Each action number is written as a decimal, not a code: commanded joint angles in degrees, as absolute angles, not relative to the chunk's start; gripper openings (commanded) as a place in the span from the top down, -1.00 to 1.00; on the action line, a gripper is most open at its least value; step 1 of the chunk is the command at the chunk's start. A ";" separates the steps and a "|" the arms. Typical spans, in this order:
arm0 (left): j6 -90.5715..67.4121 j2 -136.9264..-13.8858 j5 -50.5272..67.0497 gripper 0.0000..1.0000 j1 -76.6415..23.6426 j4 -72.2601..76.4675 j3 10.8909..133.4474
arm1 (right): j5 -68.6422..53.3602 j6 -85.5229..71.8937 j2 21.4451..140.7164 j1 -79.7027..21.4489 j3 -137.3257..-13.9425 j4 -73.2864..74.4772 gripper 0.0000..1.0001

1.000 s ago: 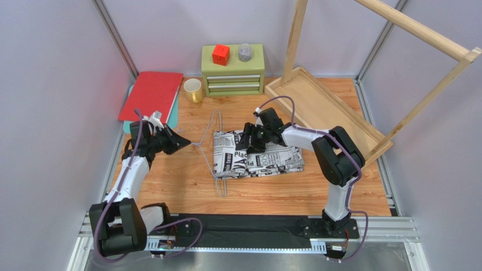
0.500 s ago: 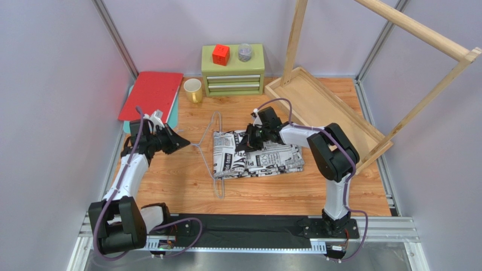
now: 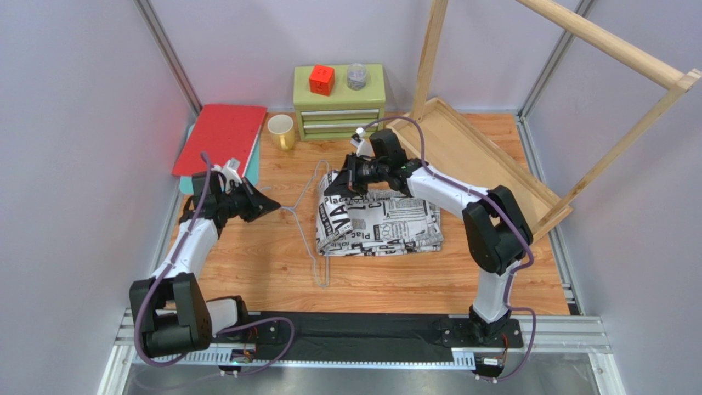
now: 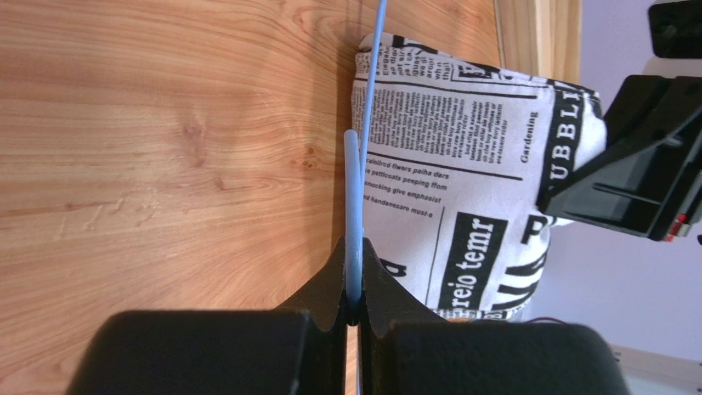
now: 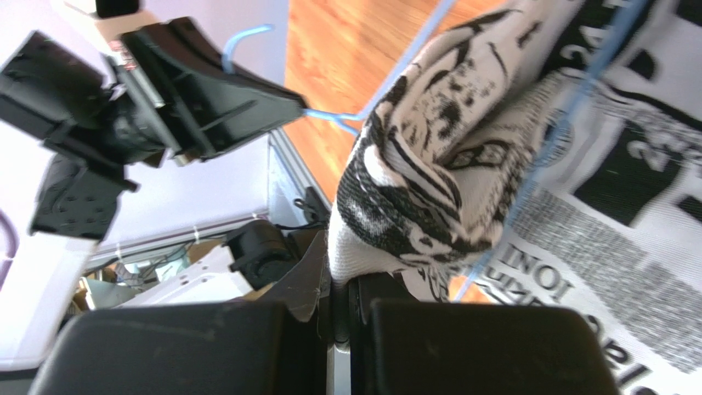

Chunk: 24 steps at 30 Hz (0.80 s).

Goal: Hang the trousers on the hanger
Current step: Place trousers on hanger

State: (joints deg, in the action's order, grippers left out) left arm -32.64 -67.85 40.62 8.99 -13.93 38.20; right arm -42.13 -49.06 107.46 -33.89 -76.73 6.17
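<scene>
The newspaper-print trousers [image 3: 383, 224] lie folded in the middle of the wooden table. My right gripper [image 3: 348, 176] is shut on their back-left edge and holds that bunch of cloth [image 5: 437, 148] raised off the table. The thin blue-grey hanger [image 3: 315, 247] lies along the trousers' left side, and its wire [image 5: 568, 115] crosses the lifted cloth. My left gripper [image 3: 270, 205] is shut on the hanger's wire [image 4: 354, 206] near the hook, left of the trousers [image 4: 445, 189]. In the right wrist view the left gripper [image 5: 206, 90] shows beyond the cloth.
A green drawer chest [image 3: 339, 103] with a red cube [image 3: 320, 80] stands at the back. A yellow mug [image 3: 281, 132] and a red folder [image 3: 220, 138] sit back left. A wooden rack with its tray base [image 3: 470, 160] fills the back right.
My right gripper has shut on the trousers' back-left edge and pulled it up and toward the back. The left gripper stays shut on the hanger, hardly moved.
</scene>
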 commanded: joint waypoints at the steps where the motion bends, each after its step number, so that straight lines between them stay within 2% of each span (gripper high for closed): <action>1: -36.99 -70.31 42.27 1.00 6.95 -7.04 37.44 | -44.65 -53.96 103.71 -35.50 -82.44 2.73 1.00; 16: -44.38 -76.28 42.89 1.00 2.29 1.06 36.56 | -44.47 -64.69 103.54 -38.76 -93.95 -3.51 1.00; 20: -42.02 -76.03 42.18 1.00 2.90 -2.45 37.09 | -44.47 -62.93 101.96 -38.06 -91.86 -1.58 1.00; 24: -39.12 -74.45 41.58 1.00 4.30 -6.23 38.14 | -44.91 -59.08 97.74 -33.85 -83.52 1.13 1.00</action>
State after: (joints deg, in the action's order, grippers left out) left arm -42.87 -76.16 42.98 3.18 -2.20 37.15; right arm -42.15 -60.80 105.27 -37.41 -88.03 3.11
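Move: The right hand already pinches the trousers' raised end; the hanger's bar lies about 9 cm back, 1 cm to its left and 9 cm below, with the folded trousers some 15 cm right, 8 cm back and 14 cm below. The mug stands 15 cm ahead and 12 cm left. From the left hand, already gripping the hanger's hook, the folded trousers lie about 28 cm right, 4 cm back and 11 cm lower; the bar is 12 cm right, 5 cm back and 7 cm lower. Right hand lifts the pinched trouser end about 11 cm and leftward while left shifts the held hanger 4 cm right. ##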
